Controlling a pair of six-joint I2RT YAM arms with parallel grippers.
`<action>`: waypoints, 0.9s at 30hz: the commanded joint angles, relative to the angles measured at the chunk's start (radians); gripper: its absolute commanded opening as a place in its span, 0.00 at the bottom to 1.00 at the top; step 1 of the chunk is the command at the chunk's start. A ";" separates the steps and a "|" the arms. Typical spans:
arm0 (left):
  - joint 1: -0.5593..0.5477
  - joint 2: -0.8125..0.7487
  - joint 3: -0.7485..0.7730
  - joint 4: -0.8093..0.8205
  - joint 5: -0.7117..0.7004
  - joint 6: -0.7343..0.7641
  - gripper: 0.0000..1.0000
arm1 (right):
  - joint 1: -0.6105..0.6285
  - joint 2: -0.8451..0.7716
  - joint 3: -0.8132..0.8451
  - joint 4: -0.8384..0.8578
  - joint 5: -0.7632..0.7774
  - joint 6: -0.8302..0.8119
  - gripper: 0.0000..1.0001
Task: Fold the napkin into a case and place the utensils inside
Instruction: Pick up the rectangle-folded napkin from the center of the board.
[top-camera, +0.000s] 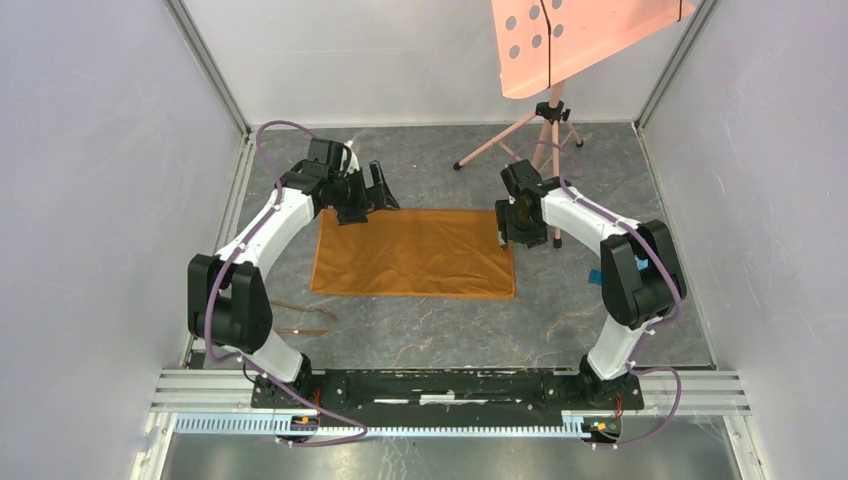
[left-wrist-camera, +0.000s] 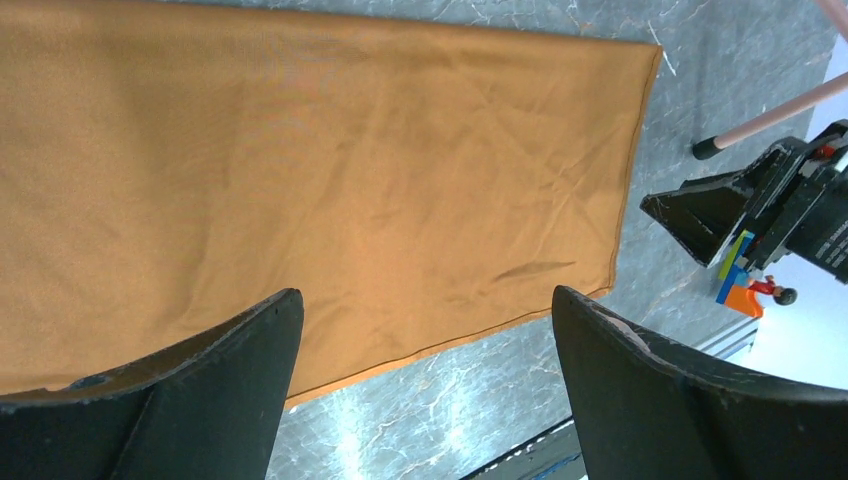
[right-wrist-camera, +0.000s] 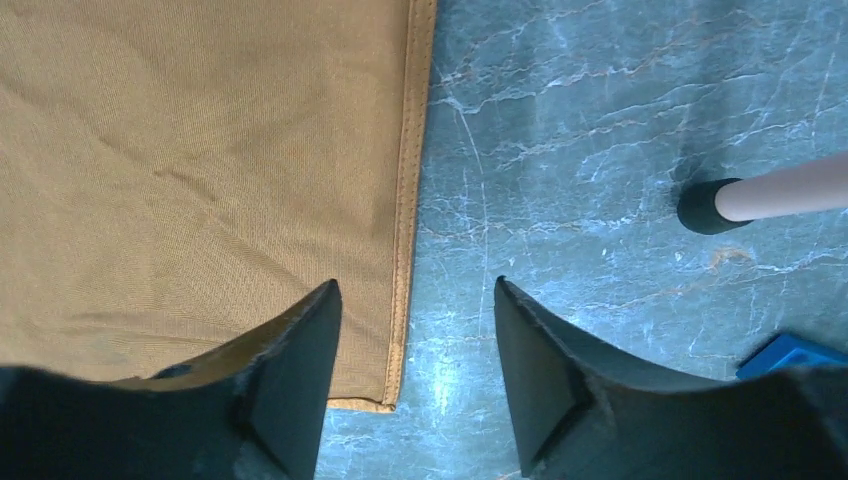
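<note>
The orange-brown napkin (top-camera: 413, 252) lies flat as a rectangle in the middle of the table, also seen as the napkin (left-wrist-camera: 300, 170) and the napkin (right-wrist-camera: 200, 150). My left gripper (top-camera: 380, 190) hovers open over its far left corner; in the left wrist view the left gripper (left-wrist-camera: 425, 300) frames the cloth's edge with nothing between the jaws. My right gripper (top-camera: 517, 233) is at the napkin's right edge; the right gripper (right-wrist-camera: 415, 290) stands open, its jaws either side of the hem, gripping nothing. The thin copper-brown utensils (top-camera: 303, 320) lie left of the napkin near the left arm's base.
A pink tripod (top-camera: 548, 125) with a perforated salmon panel (top-camera: 575, 40) stands at the back right; one tripod foot (right-wrist-camera: 705, 205) rests right of my right gripper. Small toy blocks (left-wrist-camera: 740, 285) and a blue block (right-wrist-camera: 790, 355) sit right of the cloth. White walls enclose the table.
</note>
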 joint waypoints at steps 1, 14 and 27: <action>-0.001 -0.094 -0.032 0.022 0.034 0.088 1.00 | 0.019 0.039 0.070 -0.059 0.025 0.046 0.60; 0.000 -0.157 -0.048 0.048 0.127 0.084 1.00 | 0.058 0.132 0.123 -0.079 0.073 0.065 0.50; 0.000 -0.172 -0.053 0.055 0.139 0.083 1.00 | 0.064 0.180 0.042 -0.015 0.021 0.055 0.48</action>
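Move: The napkin's right edge, where the right fingers are headed, lies only about 1 cm left of the right hand, 1 cm back and some 4 cm below; the folded napkin's middle is about 23 cm left and 2 cm back. The tripod foot stands level with that hand, 10 cm to its right, and a blue block 18 cm right and 7 cm back. From the left hand the same edge is about 28 cm right, 4 cm back and 14 cm down. The right hand sinks about 3.5 cm onto the napkin's right edge, shifting some 1.5 cm left so that the hem stays between its fingers, left finger over the cloth and right finger over bare board, while the fingers narrow to about half open and tilt a little steeper. The left hand, empty and wide open, draws up and away from the napkin, about 4 cm up and 2.5 cm back, without taking hold of anything. ##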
